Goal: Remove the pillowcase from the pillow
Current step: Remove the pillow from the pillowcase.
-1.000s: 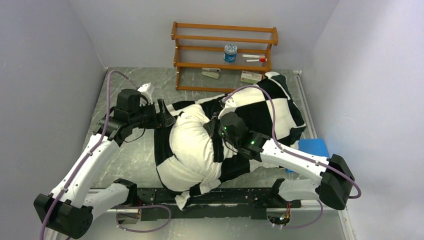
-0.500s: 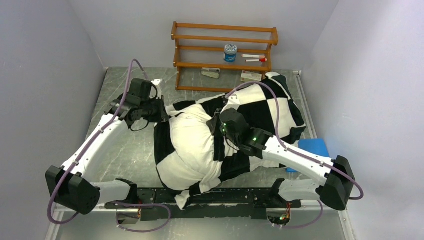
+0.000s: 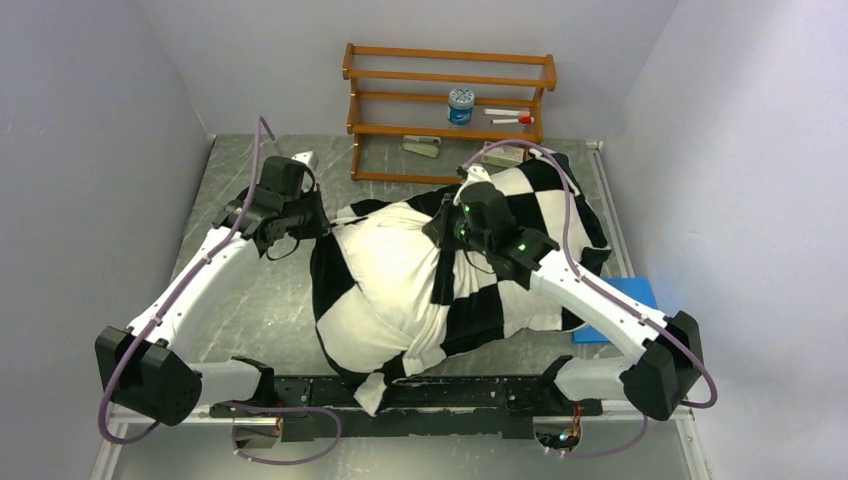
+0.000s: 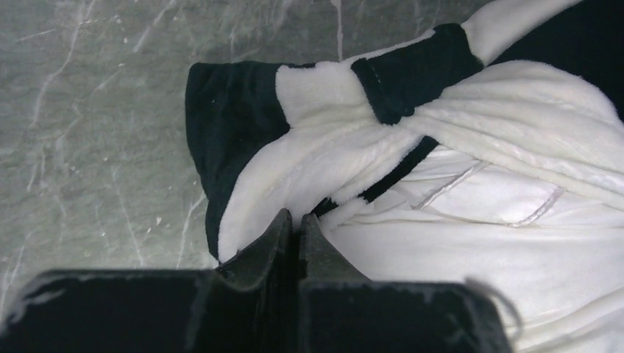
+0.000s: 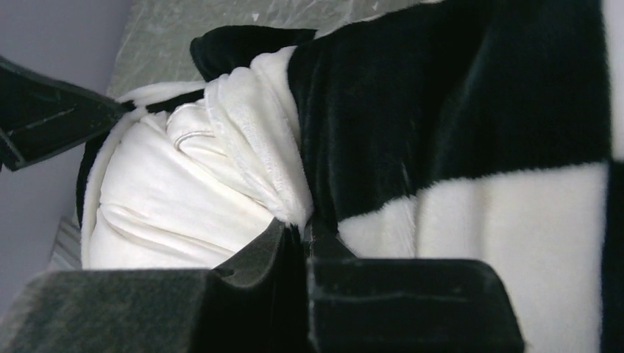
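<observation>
The plump white pillow [image 3: 385,275] lies mid-table, its left half bare. The black-and-white checked pillowcase [image 3: 535,225] covers its right half and wraps round the near edge. My left gripper [image 3: 318,217] is at the pillow's far-left corner. In the left wrist view it [image 4: 298,217] is shut on a fold of the pillowcase's fuzzy edge [image 4: 316,154], right beside the smooth pillow [image 4: 478,243]. My right gripper [image 3: 443,225] is over the middle. In the right wrist view it [image 5: 303,224] is shut on the pillowcase's bunched white rim [image 5: 257,147], with the pillow [image 5: 169,198] to its left.
A wooden rack [image 3: 450,110] stands at the back wall with a small blue tin [image 3: 461,105] and markers on it. A blue flat pad [image 3: 620,300] lies at the right edge, partly under the right arm. Grey walls close in on both sides.
My left gripper has closed on the fabric at the pillow's far-left corner. My right gripper has pulled the pillowcase rim back and to the right, baring more of the pillow.
</observation>
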### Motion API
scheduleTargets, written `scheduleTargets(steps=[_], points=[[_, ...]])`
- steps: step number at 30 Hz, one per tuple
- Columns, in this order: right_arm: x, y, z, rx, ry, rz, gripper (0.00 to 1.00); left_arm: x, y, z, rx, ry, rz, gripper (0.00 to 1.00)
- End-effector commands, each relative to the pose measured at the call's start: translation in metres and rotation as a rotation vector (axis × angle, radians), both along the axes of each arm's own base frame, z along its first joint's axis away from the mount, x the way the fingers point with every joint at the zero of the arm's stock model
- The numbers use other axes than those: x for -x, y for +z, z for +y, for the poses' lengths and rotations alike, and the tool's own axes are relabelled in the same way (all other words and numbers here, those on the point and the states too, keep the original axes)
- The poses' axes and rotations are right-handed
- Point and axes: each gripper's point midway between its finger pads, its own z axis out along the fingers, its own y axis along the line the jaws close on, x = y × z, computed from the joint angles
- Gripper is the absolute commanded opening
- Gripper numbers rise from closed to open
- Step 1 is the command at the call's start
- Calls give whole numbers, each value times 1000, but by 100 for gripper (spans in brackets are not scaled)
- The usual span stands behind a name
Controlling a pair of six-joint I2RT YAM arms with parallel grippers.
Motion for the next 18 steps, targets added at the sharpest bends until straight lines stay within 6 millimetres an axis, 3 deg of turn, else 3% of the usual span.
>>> scheduleTargets(steps=[1,4,5,8,13,18], points=[[-3,-13,-42,271,134,17,1,1,-19,22,-8,-14,20,5],[11,16,-7,170,316,28,24,1,-13,-7,144,-87,-5,5],[14,27,-1,149,347,11,37,2,-14,-9,159,-86,4,5],[26,58,12,133,430,-75,60,3,-20,-5,142,-61,27,5],[53,94,39,201,591,-280,66,4,-18,-7,160,-59,19,5],[91,97,85,241,814,-556,72,6,-21,-17,215,-84,37,5]])
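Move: The right fingers are shut on the gathered rim of the pillowcase. The middle of the bare white pillow lies about 9 cm to their left, 5 cm back and some 8 cm lower. The case's black band is around 7 cm back and 2 cm to the right of them, and the far-left black corner about 17 cm left and 5 cm ahead. From the left fingers, shut on the case's far-left edge, the pillow's middle is about 12 cm right, 6 cm back and also lower. Upward first, some 2 cm and slightly left with the rim still between its fingers, the right hand then opens wide, lets go and swings back and left, ending above the bare pillow, roughly 9 cm higher and 8 cm farther back. It turns about 40 degrees counter-clockwise and tips its fingers up. The left hand keeps its pinch on the case's edge, sinking 1.5 cm. ##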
